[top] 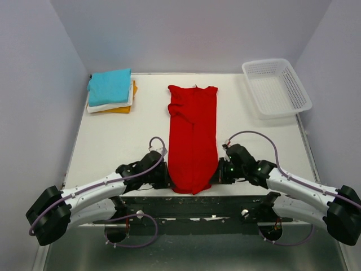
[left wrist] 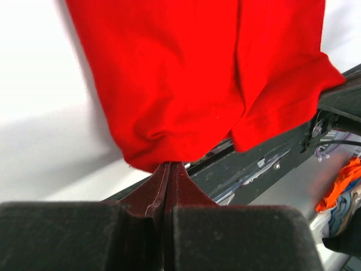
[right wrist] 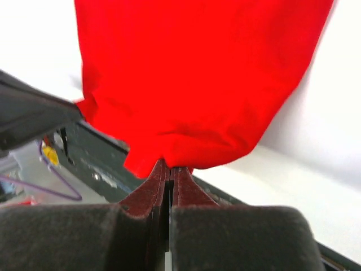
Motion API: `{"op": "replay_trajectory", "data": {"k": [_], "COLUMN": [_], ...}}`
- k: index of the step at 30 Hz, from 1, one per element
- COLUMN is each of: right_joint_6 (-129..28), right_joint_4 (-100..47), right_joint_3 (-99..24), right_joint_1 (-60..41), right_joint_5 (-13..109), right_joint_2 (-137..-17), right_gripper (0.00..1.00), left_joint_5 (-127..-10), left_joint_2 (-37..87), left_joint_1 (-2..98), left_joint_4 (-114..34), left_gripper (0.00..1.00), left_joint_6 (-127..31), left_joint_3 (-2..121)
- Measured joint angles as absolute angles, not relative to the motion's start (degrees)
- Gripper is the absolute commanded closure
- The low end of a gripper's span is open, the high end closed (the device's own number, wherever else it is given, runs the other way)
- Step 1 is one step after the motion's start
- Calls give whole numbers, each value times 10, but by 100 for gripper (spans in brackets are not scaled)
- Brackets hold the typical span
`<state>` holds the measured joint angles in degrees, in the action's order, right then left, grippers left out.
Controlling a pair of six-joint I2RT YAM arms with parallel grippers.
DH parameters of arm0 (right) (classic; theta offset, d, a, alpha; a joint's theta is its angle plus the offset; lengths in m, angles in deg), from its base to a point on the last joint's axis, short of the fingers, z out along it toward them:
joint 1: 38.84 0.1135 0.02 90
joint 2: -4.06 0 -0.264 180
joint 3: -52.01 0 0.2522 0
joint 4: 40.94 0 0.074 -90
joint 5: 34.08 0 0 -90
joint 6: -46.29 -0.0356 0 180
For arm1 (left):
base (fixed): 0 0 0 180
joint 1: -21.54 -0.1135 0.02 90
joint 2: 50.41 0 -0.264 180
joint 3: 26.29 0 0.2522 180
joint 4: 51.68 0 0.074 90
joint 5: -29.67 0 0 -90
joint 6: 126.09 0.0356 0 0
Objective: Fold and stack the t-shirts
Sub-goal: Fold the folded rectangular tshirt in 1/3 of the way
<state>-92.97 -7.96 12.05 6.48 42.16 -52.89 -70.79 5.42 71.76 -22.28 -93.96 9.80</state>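
A bright red t-shirt [top: 193, 135] lies in the middle of the table, folded lengthwise into a long strip. Its collar end is far from me and its hem reaches the table's near edge. My left gripper [top: 168, 179] is shut on the hem's left corner, the tips pinching red cloth [left wrist: 169, 165]. My right gripper [top: 218, 174] is shut on the hem's right corner [right wrist: 170, 166]. At the far left corner stands a stack of folded shirts: turquoise [top: 110, 86] on top, white [top: 107, 106] under it, orange-yellow [top: 122, 110] at the bottom.
A white plastic lattice basket [top: 276, 87] stands at the far right corner, its end past the table's right edge. The dark metal frame [left wrist: 265, 164] runs right below the table's near edge, under the hem. Grey walls close in on three sides.
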Motion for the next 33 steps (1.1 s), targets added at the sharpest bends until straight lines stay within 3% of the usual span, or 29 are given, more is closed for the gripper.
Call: {"op": "replay_trajectory", "data": {"k": [8, 14, 22, 24, 25, 29, 33], "right_joint_6": [-902, -875, -832, -819, -812, -789, -781], "right_joint_4": [-100, -145, -177, -167, -158, -132, -125], "right_joint_3": [20, -32, -18, 6, 17, 58, 73], "right_joint_1": [59, 14, 4, 4, 4, 4, 4], "right_joint_5": [574, 622, 521, 490, 477, 436, 413], "right_joint_2": [-605, -670, -671, -658, -648, -592, -572], "right_gripper": [99, 99, 99, 99, 99, 99, 99], "left_joint_5": [-672, -672, -700, -705, -706, -706, -703], "left_joint_2": [127, 197, 210, 210, 207, 187, 185], "left_joint_1": [647, 576, 572, 572, 572, 572, 572], "left_joint_4": [-227, -234, -224, -219, -217, -214, -213], "left_gripper": [100, 100, 76, 58, 54, 51, 56], "left_joint_6": [-888, -849, -803, -802, -802, -812, -822], "left_joint_3": [205, 272, 290, 275, 263, 218, 210]}}
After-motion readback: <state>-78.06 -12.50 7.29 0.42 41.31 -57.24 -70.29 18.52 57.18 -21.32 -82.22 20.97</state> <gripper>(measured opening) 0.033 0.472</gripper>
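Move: Both hands already pinch the near-end corners of the red shirt strip, some 5 cm above the table. The strip's middle, over which that end is being carried, lies about 20 cm ahead of the left hand and 9 cm to its right; from the right hand, 20 cm ahead and 9 cm to the left. The folded stack stands about 43 cm ahead and 31 cm left of the left hand, the white basket about 43 cm ahead and 33 cm right of the right hand. Side by side, both hands swing the pinched near end of the red strip forward over the strip by about 13 cm, rising some 5 cm as the fingertips tilt forward, most on the right at some 20 degrees. Both then draw back and down: the left sinks back nearly to its starting height and opens about halfway, letting its corner go, while the right comes back farther, ending only 5 cm ahead of its start with its fingers still shut on its corner. ##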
